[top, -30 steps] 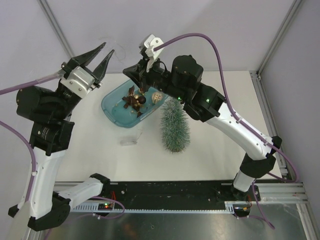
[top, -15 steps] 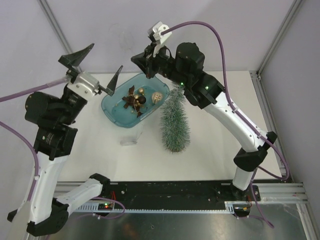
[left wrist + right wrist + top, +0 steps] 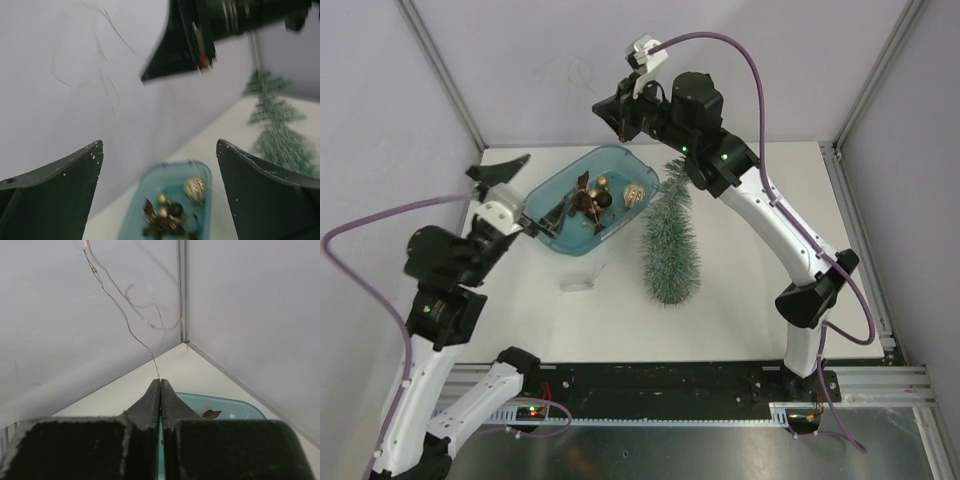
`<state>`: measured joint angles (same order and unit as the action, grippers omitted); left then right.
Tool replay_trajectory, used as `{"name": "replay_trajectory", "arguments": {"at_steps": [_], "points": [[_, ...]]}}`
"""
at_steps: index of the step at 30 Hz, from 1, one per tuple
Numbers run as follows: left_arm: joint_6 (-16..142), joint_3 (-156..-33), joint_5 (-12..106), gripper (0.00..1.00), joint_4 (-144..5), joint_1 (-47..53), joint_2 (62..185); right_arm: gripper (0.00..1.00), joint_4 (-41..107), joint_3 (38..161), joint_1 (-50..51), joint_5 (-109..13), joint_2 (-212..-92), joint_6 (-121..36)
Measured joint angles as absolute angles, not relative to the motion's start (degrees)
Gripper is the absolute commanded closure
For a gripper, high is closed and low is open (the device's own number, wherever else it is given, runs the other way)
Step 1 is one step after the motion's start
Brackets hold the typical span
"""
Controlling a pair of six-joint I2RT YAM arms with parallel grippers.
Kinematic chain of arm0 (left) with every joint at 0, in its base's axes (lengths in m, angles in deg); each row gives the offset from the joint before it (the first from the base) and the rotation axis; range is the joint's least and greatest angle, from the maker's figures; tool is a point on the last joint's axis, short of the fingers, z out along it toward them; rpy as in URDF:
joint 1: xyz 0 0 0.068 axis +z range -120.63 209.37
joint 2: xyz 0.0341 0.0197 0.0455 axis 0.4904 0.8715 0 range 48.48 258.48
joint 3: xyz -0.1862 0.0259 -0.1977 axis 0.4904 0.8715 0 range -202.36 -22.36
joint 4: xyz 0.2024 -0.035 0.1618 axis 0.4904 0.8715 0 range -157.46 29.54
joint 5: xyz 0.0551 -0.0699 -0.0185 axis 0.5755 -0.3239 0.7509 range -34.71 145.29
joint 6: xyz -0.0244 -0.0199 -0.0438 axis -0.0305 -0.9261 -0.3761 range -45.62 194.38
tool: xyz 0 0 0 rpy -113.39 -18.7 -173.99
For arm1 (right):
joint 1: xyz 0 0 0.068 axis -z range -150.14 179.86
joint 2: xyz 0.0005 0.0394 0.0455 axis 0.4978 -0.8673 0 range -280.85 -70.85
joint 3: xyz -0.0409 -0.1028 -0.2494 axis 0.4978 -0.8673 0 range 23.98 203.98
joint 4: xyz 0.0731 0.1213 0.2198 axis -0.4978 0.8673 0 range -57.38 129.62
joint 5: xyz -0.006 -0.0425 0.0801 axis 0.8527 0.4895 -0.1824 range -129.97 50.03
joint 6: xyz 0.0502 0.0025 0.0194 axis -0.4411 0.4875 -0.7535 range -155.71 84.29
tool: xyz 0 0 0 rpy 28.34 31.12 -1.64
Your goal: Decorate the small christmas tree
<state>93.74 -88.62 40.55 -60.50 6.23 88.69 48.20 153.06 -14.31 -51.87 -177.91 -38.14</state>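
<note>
The small christmas tree (image 3: 670,245) stands frosted green on the white table, its tip up; its bristles show at the right of the left wrist view (image 3: 280,130). The teal tub (image 3: 545,200) holds a brown star ornament (image 3: 582,200), a pale gold bauble (image 3: 636,195) and small dark and gold baubles. My left gripper (image 3: 528,192) is open wide high above the table, nothing between its fingers. My right gripper (image 3: 610,112) is raised high above the table, shut on a thin light wire (image 3: 125,325) that runs up along the wall.
A small clear plastic piece (image 3: 577,280) lies on the table in front of the tub. Grey walls close the back and left, with metal frame posts (image 3: 440,75) in the corners. The right arm (image 3: 770,215) arches over the table right of the tree.
My left gripper opened wide and came down some way. My right gripper came down a little and moved toward the back wall, still shut on the wire.
</note>
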Motion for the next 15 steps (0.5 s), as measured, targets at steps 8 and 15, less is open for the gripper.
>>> {"name": "replay_trajectory", "arguments": {"at_steps": [8, 15], "points": [[86.9, -77.9, 34.2, 0.00, -57.7, 6.2, 95.9, 1.00, 45.9, 153.7, -10.4, -55.0, -180.4, -40.4], [81.8, -74.0, 27.6, 0.06, -57.0, 6.2, 103.2, 1.00, 43.8, 154.0, -8.5, -57.0, -181.9, -41.8]]}}
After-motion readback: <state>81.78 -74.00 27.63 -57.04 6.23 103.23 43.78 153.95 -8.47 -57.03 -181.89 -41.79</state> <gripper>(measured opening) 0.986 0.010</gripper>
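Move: Lying beside the near rim of the bin, the loose run of light-string wire is about 45 cm below the left hand, some 8 cm ahead and 4 cm to its right. The battery pack sits about 2 cm ahead and 2 cm left of that hand, and the tree some 20 cm right and 1 cm ahead. From the right hand, already pinching the wire higher up, the tree is about 13 cm back and 13 cm right, the loose run 6 cm back and 4 cm left. Swooping down about 20 cm with open, empty fingers, the left hand also goes some 7 cm right and 5 cm forward, towards the loose wire between bin and tree, and tips its fingers down by nearly 40 degrees. The right hand keeps its pinch on the wire held high and carries it about 5 cm forward, away from the tree. ##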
